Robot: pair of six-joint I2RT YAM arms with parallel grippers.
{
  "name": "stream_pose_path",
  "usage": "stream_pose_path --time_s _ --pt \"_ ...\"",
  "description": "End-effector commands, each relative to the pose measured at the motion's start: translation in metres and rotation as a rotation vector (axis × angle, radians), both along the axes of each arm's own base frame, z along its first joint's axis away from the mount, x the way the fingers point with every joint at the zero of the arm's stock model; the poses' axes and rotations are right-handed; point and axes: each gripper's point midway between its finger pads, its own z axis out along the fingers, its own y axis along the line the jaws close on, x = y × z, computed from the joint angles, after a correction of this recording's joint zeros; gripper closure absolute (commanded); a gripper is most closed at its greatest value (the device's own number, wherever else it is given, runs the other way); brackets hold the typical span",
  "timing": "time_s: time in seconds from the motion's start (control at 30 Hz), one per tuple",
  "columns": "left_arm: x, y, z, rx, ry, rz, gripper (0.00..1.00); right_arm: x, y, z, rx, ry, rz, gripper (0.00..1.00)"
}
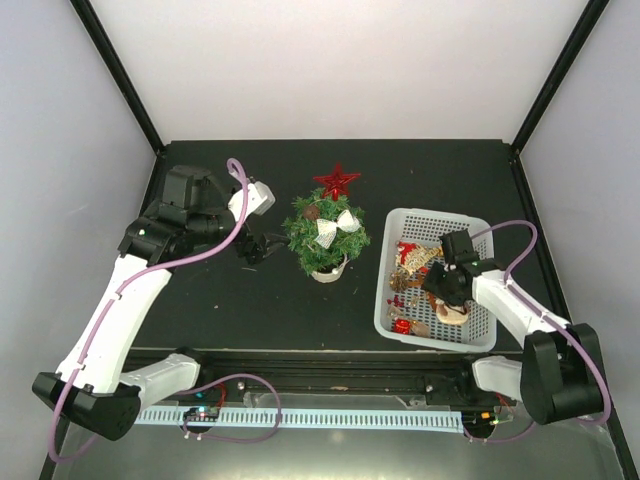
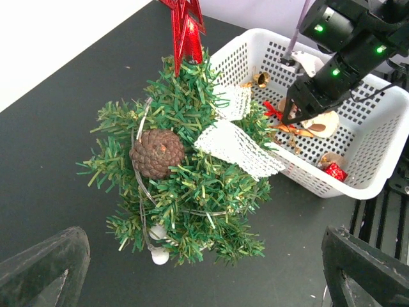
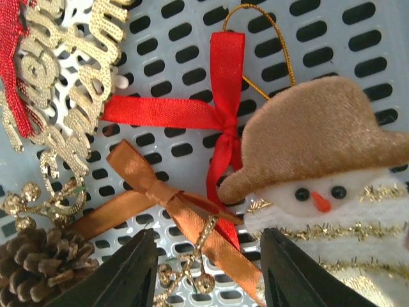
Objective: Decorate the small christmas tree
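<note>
The small christmas tree [image 1: 325, 238] stands in its cream pot [image 1: 329, 268] at mid-table, carrying a red star [image 1: 337, 182], a white bow [image 1: 335, 229] and a pinecone [image 2: 156, 153]. My left gripper [image 1: 256, 247] hovers open just left of the tree [image 2: 192, 192], touching nothing. Down inside the white basket [image 1: 384, 300], my right gripper [image 3: 208, 259] has its fingers apart on either side of a copper ribbon bow [image 3: 147, 185] and a gold bell sprig [image 3: 188, 275], and neither finger presses on them.
The basket floor [image 3: 160, 115] also holds a snowman ornament [image 3: 326, 166] in a tan hat, a red ribbon bow [image 3: 217, 115], gold glitter lettering [image 3: 70, 96] and a loose pinecone [image 3: 32, 265]. A metal rail [image 1: 330, 415] runs along the near edge.
</note>
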Motion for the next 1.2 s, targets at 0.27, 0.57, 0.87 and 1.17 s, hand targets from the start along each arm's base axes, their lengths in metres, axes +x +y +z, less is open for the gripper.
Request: stream_pose_path --time_s 0.27,0.57,0.87,1.17 --pt "-0.002 -0.002 0.004 -0.038 -0.005 -0.020 0.01 0.028 0.000 -0.012 0.026 -0.033 -0.022 0.65" --pt "-0.003 -0.001 0.002 -0.046 -0.002 -0.019 0.01 0.031 -0.004 0.005 0.007 -0.080 -0.014 0.97" --pt "-0.002 0.000 0.002 -0.048 -0.007 -0.013 0.01 0.032 -0.014 0.045 -0.042 -0.176 -0.004 0.99" --pt "0.001 0.006 -0.003 -0.036 -0.019 0.026 0.01 0.025 -0.020 0.085 -0.079 -0.289 0.027 0.99"
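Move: Just ahead of the half-open right fingers lies the orange bow on the basket floor, about 2 cm forward, 1 cm to the left and 3 cm down. The red bow is 5 cm ahead and 1 cm right, the snowman 6 cm right and 1 cm back, the pinecone 7 cm left and 1 cm ahead, all some 3–4 cm lower. From the left hand the orange bow lies level forward, some 26 cm right and 30 cm below. Easing forward and down about 2 cm each, the right hand shuts its half-open fingers on the orange ribbon, pinching the tail end of the red bow with it. It then draws both upward some 8 cm off the basket floor, edging slightly right while the fingertips tip forward by 10–15 degrees. ##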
